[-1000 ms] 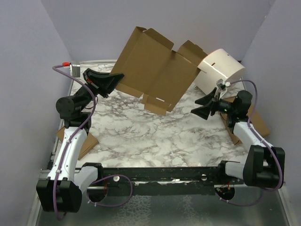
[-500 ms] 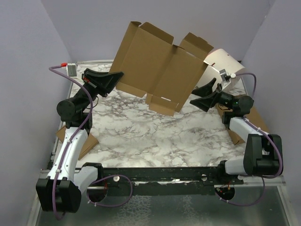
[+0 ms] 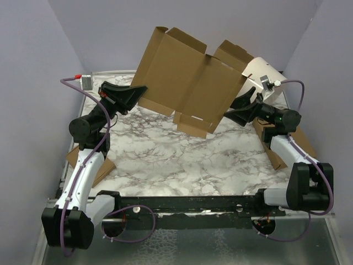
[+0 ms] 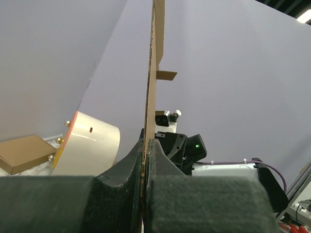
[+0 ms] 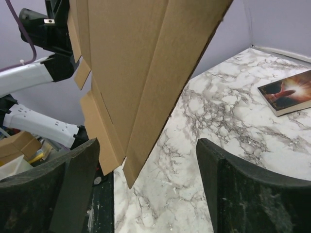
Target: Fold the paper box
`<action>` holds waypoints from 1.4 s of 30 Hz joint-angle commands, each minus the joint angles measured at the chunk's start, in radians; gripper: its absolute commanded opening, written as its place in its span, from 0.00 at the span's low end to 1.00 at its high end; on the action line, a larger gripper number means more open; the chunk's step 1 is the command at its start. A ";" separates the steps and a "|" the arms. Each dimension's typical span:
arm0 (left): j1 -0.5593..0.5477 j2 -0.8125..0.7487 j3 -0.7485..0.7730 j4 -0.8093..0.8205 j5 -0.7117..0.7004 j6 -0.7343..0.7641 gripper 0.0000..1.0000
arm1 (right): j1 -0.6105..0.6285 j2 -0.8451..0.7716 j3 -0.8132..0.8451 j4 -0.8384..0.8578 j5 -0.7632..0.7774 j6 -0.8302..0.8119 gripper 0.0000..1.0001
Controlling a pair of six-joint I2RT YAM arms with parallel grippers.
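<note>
The paper box (image 3: 187, 83) is a flat brown die-cut cardboard sheet with flaps, held up in the air and tilted over the back of the marble table. My left gripper (image 3: 138, 91) is shut on its left edge. In the left wrist view the sheet (image 4: 151, 73) shows edge-on, clamped in that gripper (image 4: 145, 145). My right gripper (image 3: 240, 107) is open and empty, just below the sheet's right lower edge. In the right wrist view the sheet (image 5: 136, 63) hangs ahead of that gripper (image 5: 147, 143), closer to its left finger (image 5: 73, 189), not touching.
A white drum-like container lies at the back right behind the sheet. A book (image 5: 286, 92) lies on the marble table (image 3: 182, 160). Small brown boxes lie under the right arm (image 3: 289, 143) and beside the left arm (image 3: 102, 165).
My right gripper has moved up and back to the sheet's right lower edge, still open. The sheet has risen a little in my left gripper.
</note>
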 commanded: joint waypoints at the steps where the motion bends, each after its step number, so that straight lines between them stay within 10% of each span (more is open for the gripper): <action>1: -0.015 0.003 -0.007 0.052 -0.031 -0.018 0.00 | 0.004 -0.001 0.030 -0.036 0.047 0.020 0.75; 11: -0.020 -0.005 -0.034 -0.068 -0.068 0.109 0.00 | 0.004 -0.049 0.021 -0.176 0.049 -0.081 0.47; 23: -0.091 0.003 -0.038 -0.265 -0.151 0.335 0.00 | 0.009 -0.066 0.138 -0.768 0.133 -0.433 0.13; 42: -0.537 0.150 -0.016 -0.645 -0.720 0.759 0.00 | 0.173 0.054 0.272 -1.413 0.759 -0.769 0.01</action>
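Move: The paper box hangs pinched by its left edge in the left hand. Its free right edge, where the open right fingers will shut, is some 3 cm to the left of the right hand, about level in reach and 3 cm above. From the left hand that edge is roughly 26 cm right, 3 cm forward and 10 cm lower. On the table the white drum stands 28 cm ahead, 15 cm right and 22 cm below the right hand; the brown box lies 9 cm ahead, 27 cm right and 30 cm below. The paper box's free right edge gets pinched as the right fingers close from wide open while creeping forward; the right hand then sinks about 11 cm and reaches 7 cm forward, turning clockwise. The left hand keeps its pinch on the other edge, easing forward and down, then dropping faster and swinging right towards the right hand, rolling its left side up and turning counter-clockwise. ##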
